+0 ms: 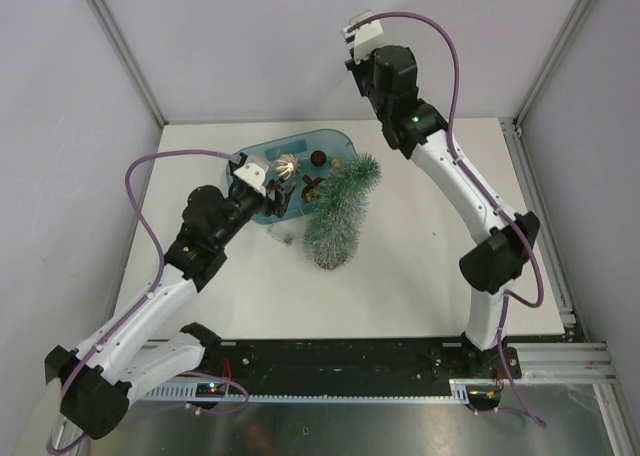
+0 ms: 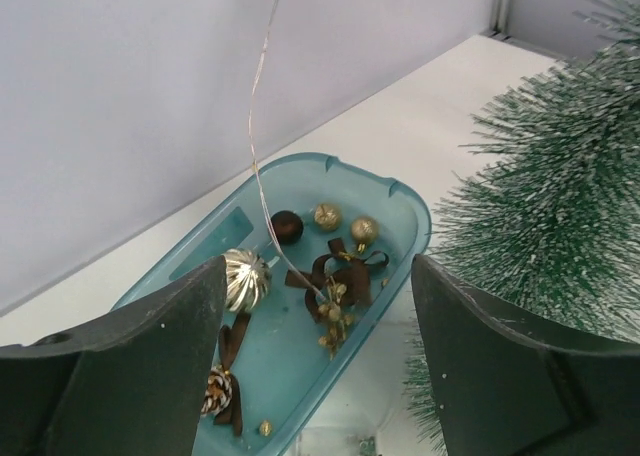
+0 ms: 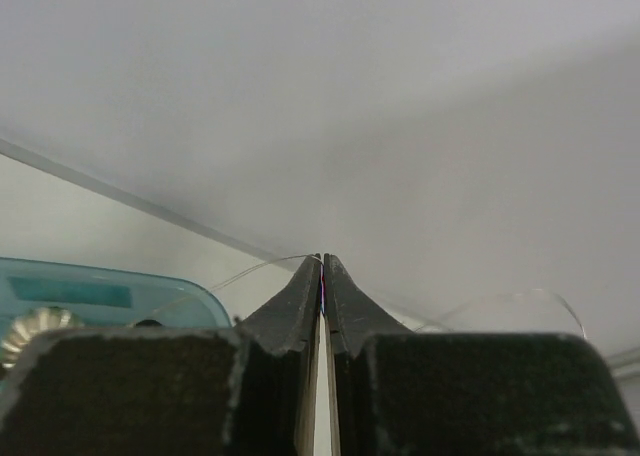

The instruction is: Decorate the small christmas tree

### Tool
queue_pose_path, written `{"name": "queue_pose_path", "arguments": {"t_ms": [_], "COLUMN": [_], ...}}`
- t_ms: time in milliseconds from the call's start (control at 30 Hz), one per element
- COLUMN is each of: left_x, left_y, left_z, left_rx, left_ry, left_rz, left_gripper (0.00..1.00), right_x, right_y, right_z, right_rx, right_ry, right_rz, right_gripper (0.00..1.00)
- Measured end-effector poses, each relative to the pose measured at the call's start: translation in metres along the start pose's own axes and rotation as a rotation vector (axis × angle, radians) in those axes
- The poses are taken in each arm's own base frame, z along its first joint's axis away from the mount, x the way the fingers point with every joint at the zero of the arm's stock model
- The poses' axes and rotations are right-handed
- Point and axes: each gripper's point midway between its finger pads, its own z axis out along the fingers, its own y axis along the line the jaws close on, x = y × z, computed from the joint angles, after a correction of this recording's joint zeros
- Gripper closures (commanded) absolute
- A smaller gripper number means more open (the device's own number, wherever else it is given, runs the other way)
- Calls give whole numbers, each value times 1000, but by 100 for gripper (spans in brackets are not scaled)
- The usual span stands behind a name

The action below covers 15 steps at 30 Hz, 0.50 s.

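The small christmas tree (image 1: 338,214) stands on the white table with its frosted green needles right of the blue tub (image 1: 330,136); it fills the right side of the left wrist view (image 2: 540,236). My left gripper (image 2: 318,266) hangs open over the tub's near end, holding nothing. My right gripper (image 3: 322,261) is raised high near the back wall (image 1: 358,28), shut on a thin wire (image 3: 250,269). That wire (image 2: 256,146) runs down into the tub to a brown bow with a gold sprig (image 2: 340,281).
In the tub (image 2: 330,161) lie a ribbed gold ball (image 2: 245,278), a dark brown ball (image 2: 287,226), two small gold balls (image 2: 327,216), and a pine cone on a brown ribbon (image 2: 217,389). A small clear object (image 1: 283,236) sits on the table beside the tub. Walls enclose the table.
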Motion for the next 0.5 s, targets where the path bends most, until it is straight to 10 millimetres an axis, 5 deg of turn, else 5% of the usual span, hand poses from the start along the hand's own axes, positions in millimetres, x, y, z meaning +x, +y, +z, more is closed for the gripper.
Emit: {"name": "queue_pose_path", "arguments": {"t_ms": [267,500], "left_x": [-9,-10], "left_y": [-10,-14], "left_z": [1,0], "left_rx": [58,82], "left_ry": [-37,-48], "left_rz": [3,2], "left_gripper": [19,18], "right_x": [99,134], "right_y": [-25,-34], "right_z": [50,65], "right_rx": [51,79], "right_ry": [173,229], "right_rz": [37,77], "right_gripper": [93,94]}}
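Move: The right hand, high up with a thin wire pinched in its fingers, is already past the tree: the tree's middle lies about 21 cm back from it, 4 cm to its left and 25 cm below. The ornament tray lies about 6 cm back, 16 cm left and 40 cm below; the clear box is on the table, some 19 cm back, 18 cm left and 43 cm below. From the left hand the tree's middle is about 13 cm right, 2 cm back and 12 cm below. Keeping its fingers shut on the thin wire, the right hand sinks about 11 cm while reaching some 8 cm farther forward on the far side of the tree, drifting about 5 cm right, away from the tray. It starts quickly and slows towards the end, its fingers tipping down roughly 10 degrees and swinging a little clockwise, and it touches neither the tree nor the tray. ##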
